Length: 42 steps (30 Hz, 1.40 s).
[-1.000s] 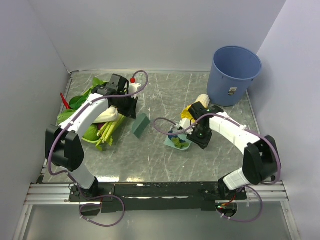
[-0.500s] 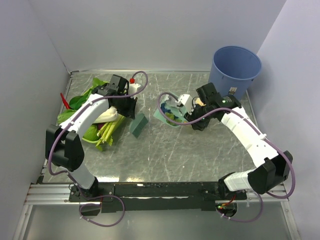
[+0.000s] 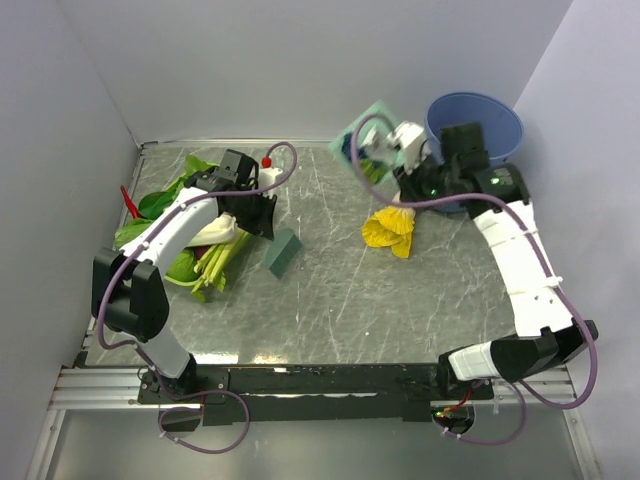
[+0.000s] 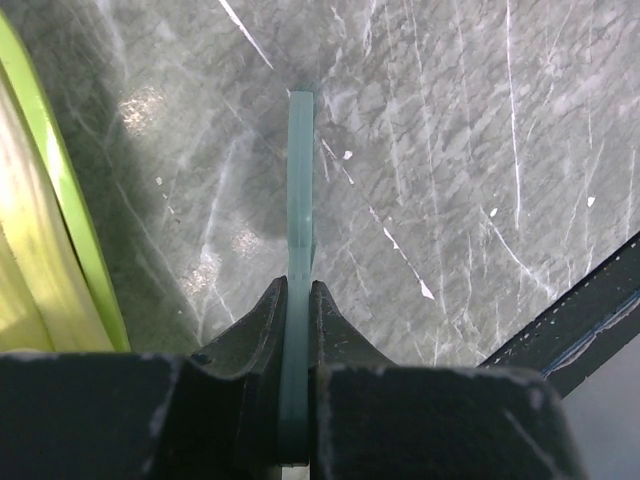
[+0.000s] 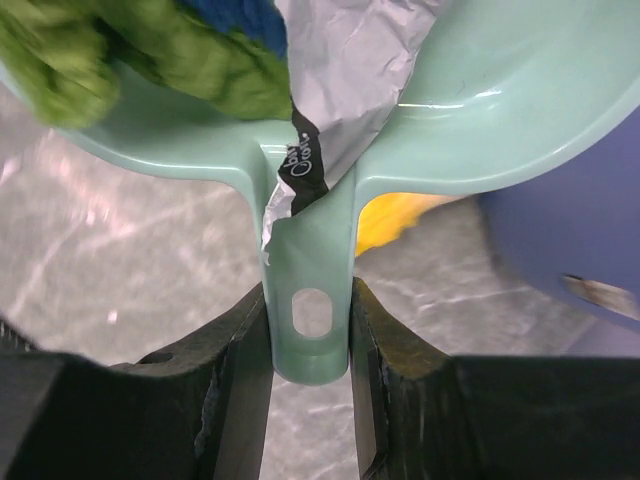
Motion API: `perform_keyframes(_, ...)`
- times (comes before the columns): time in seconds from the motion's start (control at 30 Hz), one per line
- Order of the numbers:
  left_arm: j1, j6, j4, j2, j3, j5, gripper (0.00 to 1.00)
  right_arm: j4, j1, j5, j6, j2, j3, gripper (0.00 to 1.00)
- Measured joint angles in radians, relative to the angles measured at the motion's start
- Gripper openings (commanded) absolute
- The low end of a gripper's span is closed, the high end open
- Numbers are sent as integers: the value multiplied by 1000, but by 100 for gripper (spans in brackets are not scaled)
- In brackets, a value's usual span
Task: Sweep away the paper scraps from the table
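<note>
My right gripper (image 5: 310,300) is shut on the handle of a pale green dustpan (image 5: 500,110). The dustpan (image 3: 365,132) hangs tilted in the air, just left of the blue bin (image 3: 505,115). Inside it lie paper scraps: green wads (image 5: 170,60), a dark blue one (image 5: 235,20) and a crumpled white piece (image 5: 350,60). My left gripper (image 4: 297,290) is shut on the thin handle of a green brush (image 3: 284,250), whose head hangs above the table (image 3: 350,300) at centre left. No loose scraps show on the tabletop.
A yellow frilly vegetable (image 3: 390,228) lies on the table below the dustpan. Leafy green vegetables (image 3: 190,262) are heaped at the left under my left arm, with a small red-capped item (image 3: 266,160) behind them. Pale walls enclose the table.
My right arm has lifted the loaded dustpan off the middle of the table and carried it back and up beside the blue bin, uncovering the yellow vegetable. The left arm has stayed put.
</note>
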Motion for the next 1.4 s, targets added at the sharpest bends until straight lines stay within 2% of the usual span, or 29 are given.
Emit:
perform_keyframes(0.3, 0, -5, 1, 17, 1, 26, 1, 45, -151, 48, 68, 114, 272, 0)
perform_keyframes(0.7, 0, -11, 5, 17, 1, 49, 1, 36, -340, 350, 37, 342, 591, 0)
perform_keyframes(1.07, -1, -15, 5, 17, 1, 58, 1, 37, -405, 663, -235, 503, 636, 0)
perform_keyframes(1.4, -1, -15, 5, 17, 1, 61, 1, 107, -413, 829, -496, 546, 632, 0)
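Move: The right hand already holds the dustpan by its handle, with blue and green scraps and a silver wrapper in the pan, some 9 cm ahead and 6 cm left of it. The blue bin lies about 20 cm ahead and 16 cm to the right, its middle some 18 cm lower. The yellow bundle is about 13 cm ahead, 2 cm right and 27 cm below. From the left hand the bin is around 20 cm ahead and 37 cm right, 2 cm lower. Still pinching the dustpan's handle, the right hand carries the load to the bin: about 30 cm right, some 14 cm forward and 8 cm up, most of the climb coming early. On the way the wrist swings clockwise, then rolls the pan's left side down by about 50 degrees towards the bin. The left hand stays nearly in place, keeping hold of the brush. ##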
